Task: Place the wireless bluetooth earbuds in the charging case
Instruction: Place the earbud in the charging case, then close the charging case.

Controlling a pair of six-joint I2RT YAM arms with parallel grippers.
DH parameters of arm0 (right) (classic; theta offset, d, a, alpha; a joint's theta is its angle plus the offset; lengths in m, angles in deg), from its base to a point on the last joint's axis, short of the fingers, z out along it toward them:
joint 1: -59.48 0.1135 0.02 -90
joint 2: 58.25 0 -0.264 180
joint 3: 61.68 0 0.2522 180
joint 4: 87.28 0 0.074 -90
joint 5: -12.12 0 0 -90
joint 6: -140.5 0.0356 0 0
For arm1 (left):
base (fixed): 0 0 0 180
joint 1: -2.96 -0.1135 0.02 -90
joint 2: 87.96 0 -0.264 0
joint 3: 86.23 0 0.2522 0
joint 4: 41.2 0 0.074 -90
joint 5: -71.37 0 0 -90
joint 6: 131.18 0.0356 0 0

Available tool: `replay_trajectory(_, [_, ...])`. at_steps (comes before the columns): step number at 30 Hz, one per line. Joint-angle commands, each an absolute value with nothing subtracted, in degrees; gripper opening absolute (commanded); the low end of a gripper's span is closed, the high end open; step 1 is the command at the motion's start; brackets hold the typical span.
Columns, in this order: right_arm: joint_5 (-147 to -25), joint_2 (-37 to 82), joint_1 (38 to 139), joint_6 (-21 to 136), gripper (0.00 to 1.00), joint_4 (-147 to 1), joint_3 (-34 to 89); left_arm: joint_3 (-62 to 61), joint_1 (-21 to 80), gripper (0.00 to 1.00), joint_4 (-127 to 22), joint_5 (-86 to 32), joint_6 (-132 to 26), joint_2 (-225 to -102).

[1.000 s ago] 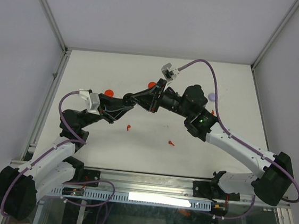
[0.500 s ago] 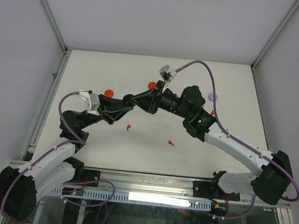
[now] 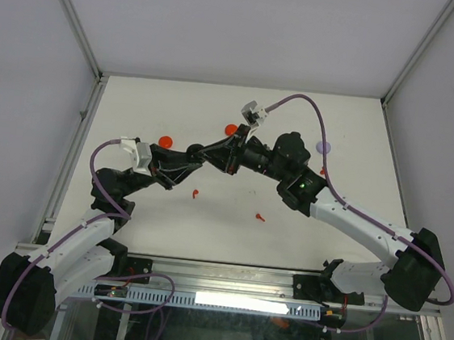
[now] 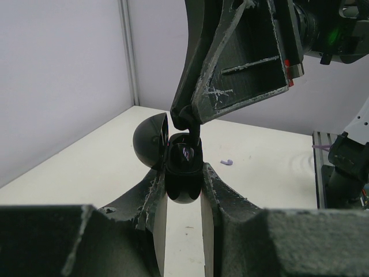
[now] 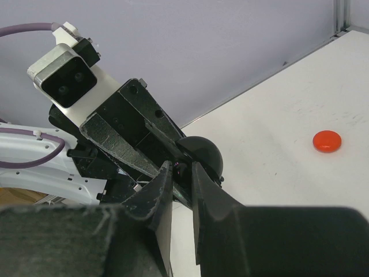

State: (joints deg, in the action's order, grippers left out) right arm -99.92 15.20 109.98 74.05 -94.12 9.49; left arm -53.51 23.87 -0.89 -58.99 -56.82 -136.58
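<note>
My left gripper (image 4: 183,187) is shut on a glossy black charging case (image 4: 183,173), held above the table with its domed lid (image 4: 149,140) swung open to the left. My right gripper (image 5: 182,168) comes in level from the right with its fingertips (image 4: 183,117) at the case's open mouth. They are pinched on a small black earbud (image 4: 192,134), mostly hidden between the tips. In the top view both grippers (image 3: 215,149) meet over the middle of the table. Two red earbuds (image 3: 195,193) (image 3: 260,217) lie on the table, and a lavender earbud (image 4: 227,163) beyond the case.
Red discs (image 3: 165,142) (image 3: 230,129) (image 5: 326,141) and a lavender disc (image 3: 322,147) lie on the white table. A small red piece (image 3: 323,171) sits by the right arm. White walls enclose the left, back and right; a metal rail (image 3: 224,277) runs along the near edge.
The right arm has dipped a little, its fingertips staying at the case. The left arm and the case have held still.
</note>
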Motion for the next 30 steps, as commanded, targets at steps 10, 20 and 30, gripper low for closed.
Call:
replay_trajectory(10, [-93.74,13.20,110.28,73.35,0.13,-93.04,9.40,-53.41,23.60,0.00,4.02,-58.21,-57.06,-135.37])
replay_trajectory(20, [-94.30,12.96,110.28,72.13,0.28,-91.39,10.62,-53.34,23.54,0.00,4.03,-58.11,-57.09,-135.49])
replay_trajectory(30, [-93.96,10.71,110.19,68.07,0.44,-85.69,13.69,-53.18,23.53,0.00,3.61,-58.42,-57.14,-135.86])
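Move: The right hand, with the earbud pinched, has the charging case just off its fingertips, about 2 cm to its left and 1 cm below; the open lid stands some 2 cm ahead and 2 cm to the left. An orange disc lies on the table roughly 17 cm ahead, 14 cm left and 30 cm below. The case sits in the left hand's fingers, about 1 cm forward, 1 cm right and 1 cm up. The right hand eases 1 cm down and forward, opens, then backs 1 cm right; left keeps holding the case. ##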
